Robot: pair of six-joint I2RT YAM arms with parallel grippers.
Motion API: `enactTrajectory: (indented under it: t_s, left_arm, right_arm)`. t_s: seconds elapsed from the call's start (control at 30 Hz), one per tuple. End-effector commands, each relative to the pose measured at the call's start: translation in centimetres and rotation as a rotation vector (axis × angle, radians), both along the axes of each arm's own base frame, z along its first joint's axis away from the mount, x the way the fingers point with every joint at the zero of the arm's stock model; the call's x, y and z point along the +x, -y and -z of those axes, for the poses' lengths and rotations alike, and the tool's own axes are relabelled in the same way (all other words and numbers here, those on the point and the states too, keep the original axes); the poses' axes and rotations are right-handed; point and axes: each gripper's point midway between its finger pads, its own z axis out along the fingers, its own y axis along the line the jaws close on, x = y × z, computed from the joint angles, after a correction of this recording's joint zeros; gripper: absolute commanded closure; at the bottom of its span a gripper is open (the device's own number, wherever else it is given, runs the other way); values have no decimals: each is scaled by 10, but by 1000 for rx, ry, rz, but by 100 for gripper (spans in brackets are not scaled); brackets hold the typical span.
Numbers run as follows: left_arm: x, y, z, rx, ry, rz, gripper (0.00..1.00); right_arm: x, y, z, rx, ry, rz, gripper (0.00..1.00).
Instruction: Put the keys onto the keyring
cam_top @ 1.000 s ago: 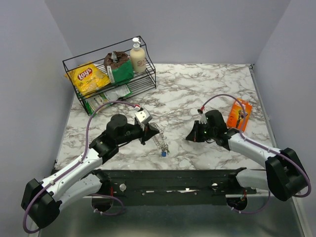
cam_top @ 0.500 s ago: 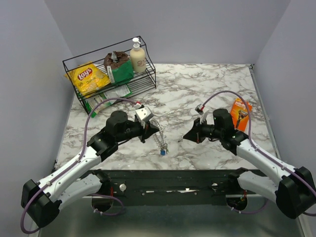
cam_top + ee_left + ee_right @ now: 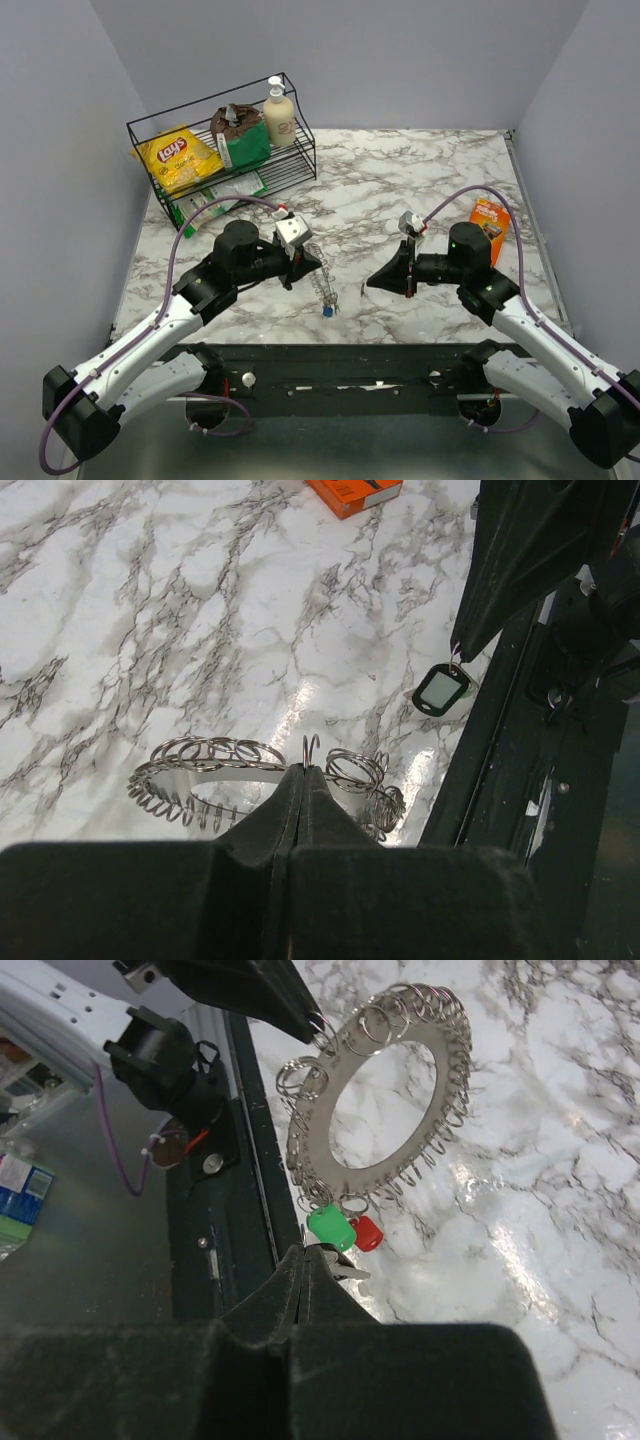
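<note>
The keyring point(image 3: 321, 283) is a silvery ring with small wire loops round its rim. It hangs above the marble, and my left gripper point(image 3: 308, 262) is shut on one rim loop point(image 3: 311, 750). At its lower end hang a blue key point(image 3: 327, 311), a green key point(image 3: 330, 1228) and a red key point(image 3: 367, 1232). My right gripper point(image 3: 370, 281) is shut a short way to the right of the ring. A small dark-headed key point(image 3: 440, 690) dangles from its tip. In the right wrist view only that key's blade point(image 3: 352, 1271) shows beside the closed fingers point(image 3: 305, 1252).
A wire rack point(image 3: 220, 150) with a chip bag, packets and a pump bottle stands at the back left. An orange box point(image 3: 488, 222) lies on the marble at the right. The black base frame point(image 3: 350, 365) runs along the near edge, just below the hanging ring.
My right arm has risen and turned, with its jaws shut. My left gripper has held the keyring almost still.
</note>
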Motion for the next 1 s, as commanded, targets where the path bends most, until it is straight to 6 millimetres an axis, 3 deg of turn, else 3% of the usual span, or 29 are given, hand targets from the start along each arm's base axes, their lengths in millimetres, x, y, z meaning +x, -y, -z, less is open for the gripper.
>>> enactTrajectory:
  t_s: [0.0, 0.53, 0.97]
  left_arm:
    - [-13, 9, -23, -45, 54, 93, 100]
    - [-43, 19, -28, -32, 66, 273, 100]
    - [-51, 27, -23, -21, 39, 332, 100]
  right_arm:
    - [-14, -9, -28, 65, 85, -120, 99]
    - [-7, -16, -35, 55, 111, -139, 99]
    - [-3, -31, -38, 43, 117, -164, 99]
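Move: The right fingers hold the black key tag; the keyring's middle is about 9 cm to their left, 5 cm ahead and 3 cm lower. The coloured keys hang some 9 cm left, 3 cm ahead and 8 cm below this hand. The left fingers hold the keyring by a loop; from them the black key tag lies roughly 9 cm right, 4 cm back and 4 cm down. Left hand carries the keyring back about 5 cm, turning clockwise; right brings the tag up and left towards it. ##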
